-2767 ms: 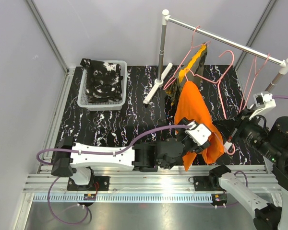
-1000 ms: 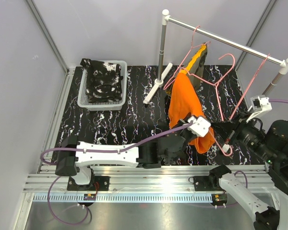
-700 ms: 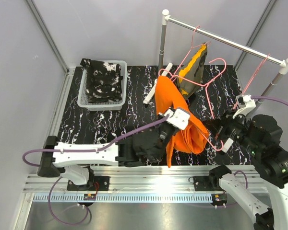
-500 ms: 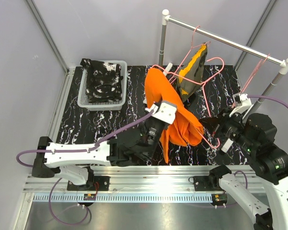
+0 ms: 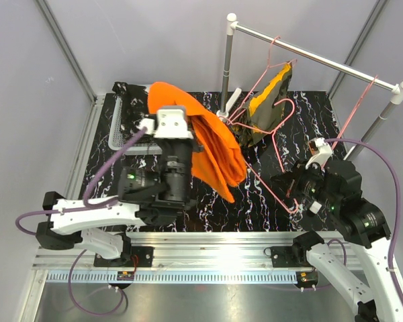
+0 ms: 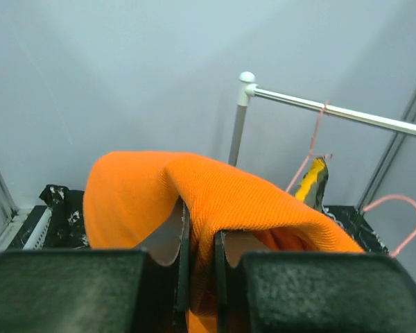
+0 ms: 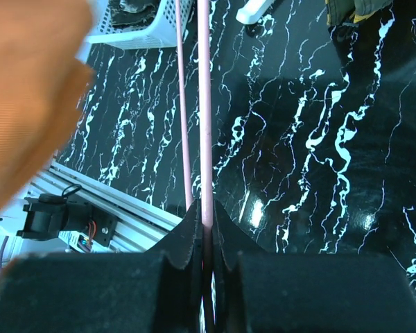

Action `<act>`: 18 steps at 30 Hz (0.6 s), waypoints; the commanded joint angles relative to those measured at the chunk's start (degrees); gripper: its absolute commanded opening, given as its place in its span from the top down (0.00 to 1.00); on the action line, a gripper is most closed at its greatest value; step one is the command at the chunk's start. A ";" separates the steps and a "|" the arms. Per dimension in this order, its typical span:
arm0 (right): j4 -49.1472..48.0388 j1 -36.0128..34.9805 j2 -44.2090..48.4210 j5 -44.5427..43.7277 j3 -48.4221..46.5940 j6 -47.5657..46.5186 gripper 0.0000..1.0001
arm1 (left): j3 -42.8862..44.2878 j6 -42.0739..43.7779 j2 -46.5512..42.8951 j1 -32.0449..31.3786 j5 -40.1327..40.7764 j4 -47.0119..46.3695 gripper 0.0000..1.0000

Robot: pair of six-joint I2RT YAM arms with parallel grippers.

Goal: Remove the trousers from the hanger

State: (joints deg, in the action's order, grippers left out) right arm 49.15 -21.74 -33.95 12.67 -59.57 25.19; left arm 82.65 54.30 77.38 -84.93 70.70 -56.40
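My left gripper [image 6: 200, 239] is shut on a fold of the plain orange trousers [image 6: 139, 194]. It holds them high over the table's left half, and the cloth [image 5: 208, 144] drapes down to the right of the left gripper [image 5: 169, 111]. My right gripper [image 7: 204, 215] is shut on the wire of a pink hanger [image 7: 204, 104]. That hanger [image 5: 272, 144] slants up from the right gripper [image 5: 289, 184] toward the rail post. Its far end lies beside the orange cloth's edge. The camouflage trousers [image 5: 269, 100] hang on another pink hanger on the rail.
A white basket [image 5: 114, 134] with the black speckled trousers [image 5: 124, 90] sits at the back left, partly hidden behind the orange cloth. The clothes rail [image 5: 322, 64] crosses the back right on two posts. An empty pink hanger [image 5: 359, 100] hangs near its right end.
My left gripper has carried the orange trousers up and to the left, from near the right gripper toward the basket. The right gripper has shifted slightly left with the hanger.
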 commanded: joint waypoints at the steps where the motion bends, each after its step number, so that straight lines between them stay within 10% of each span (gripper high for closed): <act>1: -2.04 0.03 -0.06 -2.21 0.42 -1.72 1.00 | 4.10 1.77 -4.87 1.34 -2.67 -6.63 1.00; 12: 1.65 0.03 5.21 6.49 -11.70 -8.58 1.00 | 1.81 -32.31 -16.91 26.98 -5.56 43.95 1.00; 18: 5.61 -0.06 6.79 8.34 -20.66 -10.33 1.00 | 0.85 -38.30 -18.32 43.86 -16.54 56.22 1.00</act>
State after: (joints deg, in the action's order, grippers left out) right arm 53.54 -21.74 -27.77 18.37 -76.03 17.39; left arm 83.00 23.27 59.96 -46.63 66.19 -6.66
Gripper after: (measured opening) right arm 0.077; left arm 0.105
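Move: The left hand holds the orange trousers high; the white basket, with the black-and-white trousers in it, lies about 37 cm ahead of it, 18 cm to its left and nearly 50 cm below. The rack's left post stands some 43 cm ahead and 16 cm right of that hand. From the right hand, holding the pink hanger, the rail's right end is about 24 cm ahead, 26 cm right and 20 cm up; the grey-yellow trousers hang 30 cm ahead, 4 cm left. Keeping its pinch on the orange trousers, already off the hanger, the left hand sweeps them about 20 cm to the left and some 7 cm forward towards the basket, nearly level, while its wrist swings roughly 25 degrees counter-clockwise. The right hand keeps hold of the bare hanger, stays put at first, then lifts it some 11 cm and draws it back about 6 cm, tipping its fingers upward by around 20 degrees. ##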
